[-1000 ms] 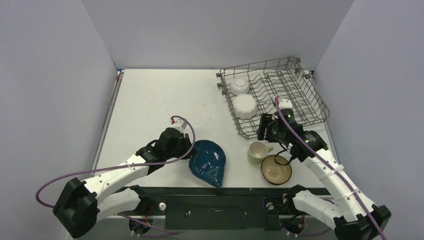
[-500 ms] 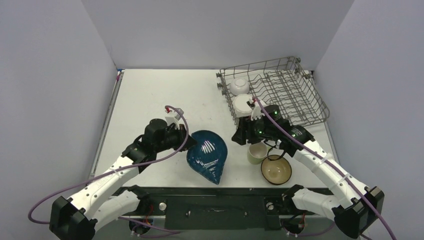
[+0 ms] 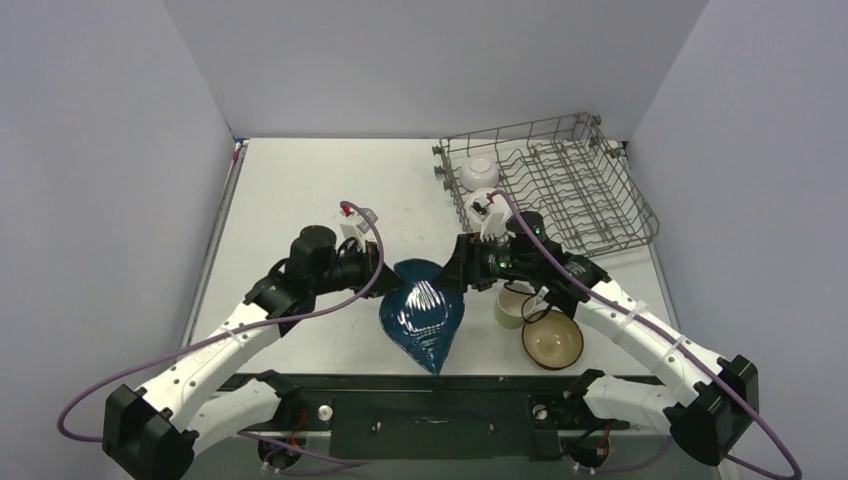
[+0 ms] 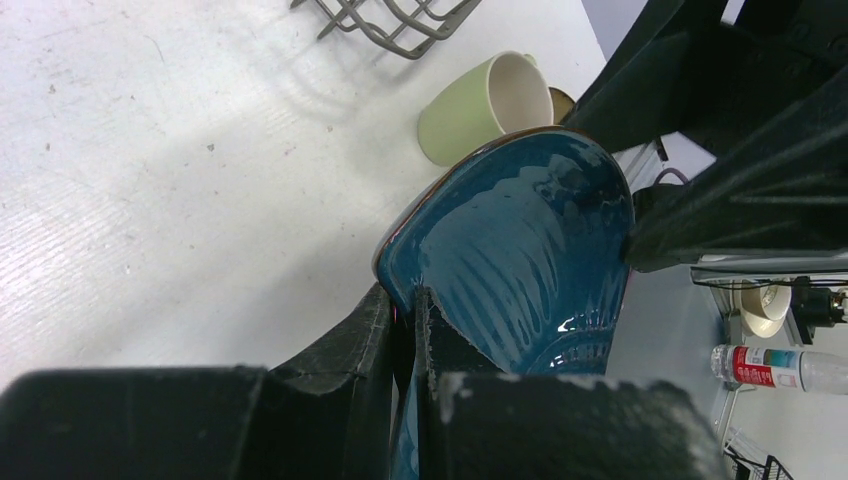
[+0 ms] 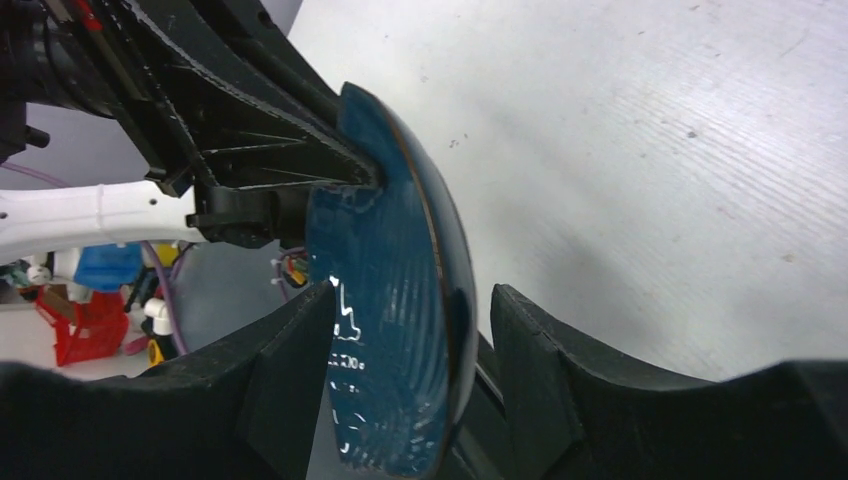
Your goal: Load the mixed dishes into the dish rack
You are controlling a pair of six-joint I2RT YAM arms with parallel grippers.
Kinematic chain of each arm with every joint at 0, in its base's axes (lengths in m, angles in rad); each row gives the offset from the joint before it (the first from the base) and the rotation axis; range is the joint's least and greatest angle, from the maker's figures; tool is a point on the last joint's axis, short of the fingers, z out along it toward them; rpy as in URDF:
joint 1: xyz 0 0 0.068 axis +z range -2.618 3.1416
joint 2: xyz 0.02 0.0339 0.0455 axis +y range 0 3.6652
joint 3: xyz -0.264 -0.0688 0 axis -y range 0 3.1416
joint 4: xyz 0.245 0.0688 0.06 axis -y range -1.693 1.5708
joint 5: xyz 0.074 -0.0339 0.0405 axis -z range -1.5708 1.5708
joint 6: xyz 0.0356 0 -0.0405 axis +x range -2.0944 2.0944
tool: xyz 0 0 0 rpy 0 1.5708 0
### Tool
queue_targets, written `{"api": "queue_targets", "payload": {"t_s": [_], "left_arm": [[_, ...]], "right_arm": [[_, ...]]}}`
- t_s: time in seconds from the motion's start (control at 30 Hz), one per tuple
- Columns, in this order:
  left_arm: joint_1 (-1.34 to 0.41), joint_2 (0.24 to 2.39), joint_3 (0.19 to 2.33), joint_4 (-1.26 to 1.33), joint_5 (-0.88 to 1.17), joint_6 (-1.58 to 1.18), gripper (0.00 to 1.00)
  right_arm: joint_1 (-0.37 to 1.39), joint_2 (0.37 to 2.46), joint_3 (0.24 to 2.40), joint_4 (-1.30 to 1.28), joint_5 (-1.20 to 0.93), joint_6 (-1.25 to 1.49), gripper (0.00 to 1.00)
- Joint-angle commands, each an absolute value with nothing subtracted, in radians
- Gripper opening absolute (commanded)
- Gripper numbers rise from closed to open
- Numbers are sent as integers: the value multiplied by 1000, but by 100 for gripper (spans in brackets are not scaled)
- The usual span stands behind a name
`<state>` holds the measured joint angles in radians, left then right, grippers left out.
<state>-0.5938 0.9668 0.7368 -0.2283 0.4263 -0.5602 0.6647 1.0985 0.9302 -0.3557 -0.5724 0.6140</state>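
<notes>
The dark blue leaf-shaped dish (image 3: 425, 318) is tilted up off the table in the middle front. My left gripper (image 3: 384, 284) is shut on its left rim; in the left wrist view the jaws (image 4: 411, 312) pinch the dish (image 4: 520, 240). My right gripper (image 3: 458, 272) is open and straddles the opposite rim, and the dish (image 5: 390, 290) stands between its fingers (image 5: 290, 370) with a gap on the right. A pale green mug (image 3: 512, 306) and a brown bowl (image 3: 552, 341) stand to the right. The dish rack (image 3: 605, 200) holds a small white bowl (image 3: 480, 171) and another white bowl (image 3: 478, 208), partly hidden.
The mug (image 4: 470, 108) stands just to the right of the raised dish, close under my right forearm. The rack's front left corner (image 4: 385, 20) is near both grippers. Grey walls close in the table on the left, back and right.
My right gripper swung left from the rack's front edge to the dish's right rim. My left gripper lifted and tilted the dish, shifting it slightly right.
</notes>
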Motion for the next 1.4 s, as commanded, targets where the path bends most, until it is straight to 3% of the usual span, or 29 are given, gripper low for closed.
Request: {"api": "queue_targets", "payload": {"t_s": [0.0,0.57,0.77,0.97,1.13,1.2,1.23,1.3,1.37], "left_arm": [[-589,979,838,-107,487,-600,0],[-588,1009,871,-86,492,-604,0],[-589,1009,871,-88,481,-608,0],[-584,1011,870,-74,452,-632,0],[-568,1020,870,-65,445,-661,0],[-555,1020,872,-76,445,-679,18],[-549,1019,872,-80,442,-692,39],[-531,1010,867,-88,430,-707,60],[-519,995,865,-96,410,-713,71]], "right_arm": [[709,1109,921,-269,-539,704,54],[722,1071,857,-332,-434,797,44],[717,1051,865,-322,-445,831,30],[720,1064,861,-267,-531,879,1],[723,1033,845,-239,-507,920,0],[724,1009,844,-241,-469,950,0],[724,997,842,-243,-434,970,0],[724,966,844,-266,-376,986,0],[724,947,866,-318,-319,979,0]]}}
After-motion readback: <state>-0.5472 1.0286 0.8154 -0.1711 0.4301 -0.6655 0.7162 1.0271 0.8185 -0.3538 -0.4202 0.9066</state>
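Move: The right hand, open and empty, already straddles the right rim of the blue plate, whose middle lies about 6 cm to its left, 5 cm back and 4 cm lower. The green mug is some 14 cm to its right, level; the brown bowl 23 cm right and 8 cm back; the rack's near-left corner 9 cm right and 8 cm ahead, all far below. The left hand pinches the far-left rim, the plate's middle 4 cm right, 4 cm back. The right hand sinks about 3 cm around the plate's right rim, dipping and turning some 10 degrees clockwise, then shuts its fingers and pinches that rim, while the left hand keeps its grip and creeps only a little forward and up. Once the right hand has hold, the left opens wide, lets go of the far-left rim and starts off forward and up, about 3 cm in all from its start. ##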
